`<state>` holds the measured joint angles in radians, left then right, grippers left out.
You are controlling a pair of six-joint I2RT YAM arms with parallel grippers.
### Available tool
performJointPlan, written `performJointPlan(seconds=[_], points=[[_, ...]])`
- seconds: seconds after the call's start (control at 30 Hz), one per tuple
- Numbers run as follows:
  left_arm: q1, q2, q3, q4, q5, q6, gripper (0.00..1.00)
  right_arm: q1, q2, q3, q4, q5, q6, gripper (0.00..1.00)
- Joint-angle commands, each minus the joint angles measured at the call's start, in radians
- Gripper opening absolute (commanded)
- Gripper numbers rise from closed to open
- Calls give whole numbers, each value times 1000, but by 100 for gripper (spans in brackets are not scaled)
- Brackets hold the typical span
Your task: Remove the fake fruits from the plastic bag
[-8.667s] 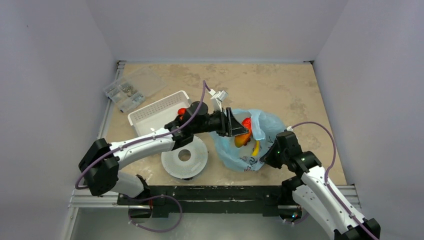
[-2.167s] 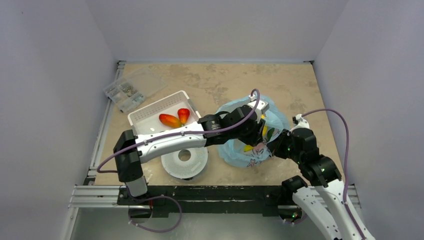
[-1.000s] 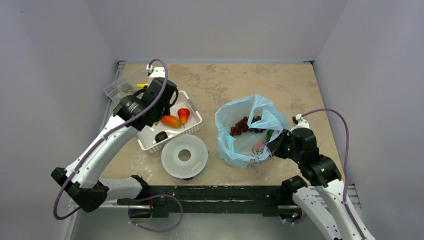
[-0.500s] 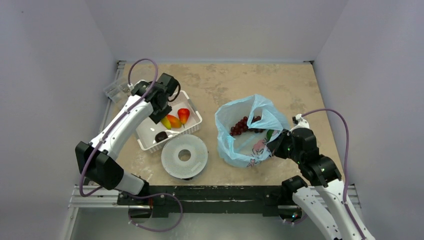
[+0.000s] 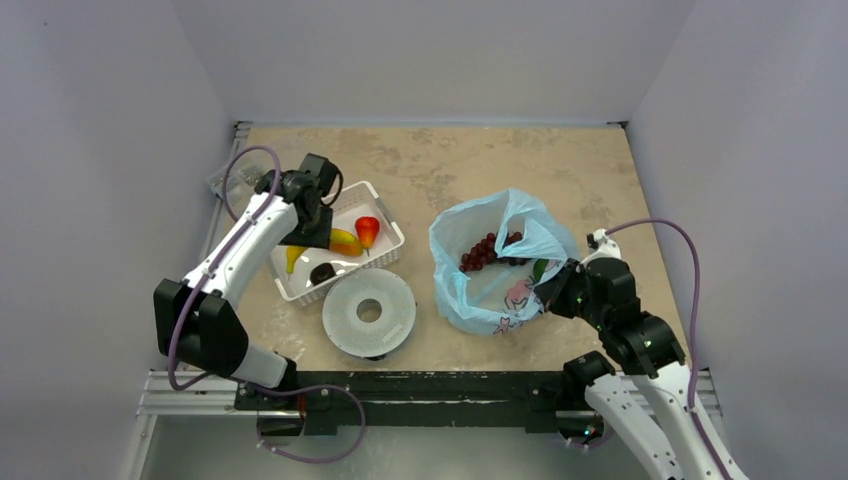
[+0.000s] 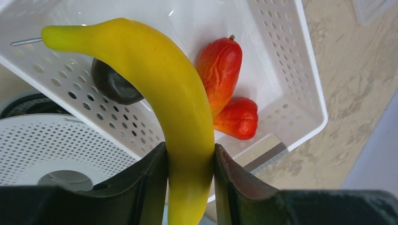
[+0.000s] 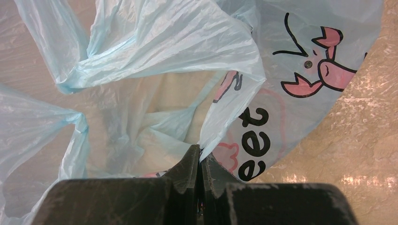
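Observation:
My left gripper [image 5: 312, 232] hangs over the white basket [image 5: 385, 215] and is shut on a yellow banana [image 6: 178, 108], whose tip dips toward the basket floor. In the basket lie an orange-red mango [image 6: 219, 70], a red strawberry-like piece [image 6: 238, 119] and a dark round fruit [image 6: 112, 85]. The light-blue plastic bag [image 5: 480, 300] lies open at centre right, with purple grapes [image 5: 484, 251] and a green piece [image 5: 540, 268] inside. My right gripper [image 7: 200, 157] is shut on the bag's rim [image 7: 225, 117] beside the pink print.
A round white perforated disc [image 5: 368, 312] sits just in front of the basket. A clear box of small parts [image 5: 226, 180] lies at the back left, partly behind the left arm. Walls enclose the table on three sides.
The left arm has carried the banana from the bag to over the basket and lowered it. The right gripper has risen, still holding the bag's rim.

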<state>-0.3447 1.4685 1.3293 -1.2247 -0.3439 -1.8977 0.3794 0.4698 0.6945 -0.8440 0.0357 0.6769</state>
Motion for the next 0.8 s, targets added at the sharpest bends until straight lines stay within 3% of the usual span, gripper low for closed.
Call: performJointPlan(seconds=[0.0,0.13,0.57,0.6,0.63,0.7,0.77], points=[[98,20,-25,124,91,-122,0,3,-9,14,36,8,-7,0],[180,59,-45,164,140,-126,0,4,-15,13,37,8,-6,0],[253,203,25,142,156,-99,0,3,-11,13,36,20,1,0],[255,200,28,148,148,-88,38,3,-11,13,36,22,1,0],[259,198,30,153,142,-75,56,4,-11,13,36,23,2,0],[269,191,32,152,137,-56,74,3,-9,13,36,23,3,0],[282,176,17,175,151,-28,81,3,-8,13,34,23,3,0]])
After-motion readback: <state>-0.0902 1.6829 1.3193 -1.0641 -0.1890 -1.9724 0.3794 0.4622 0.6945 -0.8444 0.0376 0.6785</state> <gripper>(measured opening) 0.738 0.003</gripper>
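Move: The left hand holds the banana by its blunt end over the white basket; the free spot for it lies about 7 cm to the left, 2 ahead and 13 below. Of the fruit 12 cm below the hand, the mango is 5 cm ahead and 1 left, the dark avocado 2 cm back and 4 left, the red pear 7 ahead and 6 right. From the right hand, still pinching the bag's rim, that spot is some 45 cm left, 14 ahead and 15 below. Left hand sinks about 6 cm while going 5 forward and 5 left, then opens, letting go of the banana. ##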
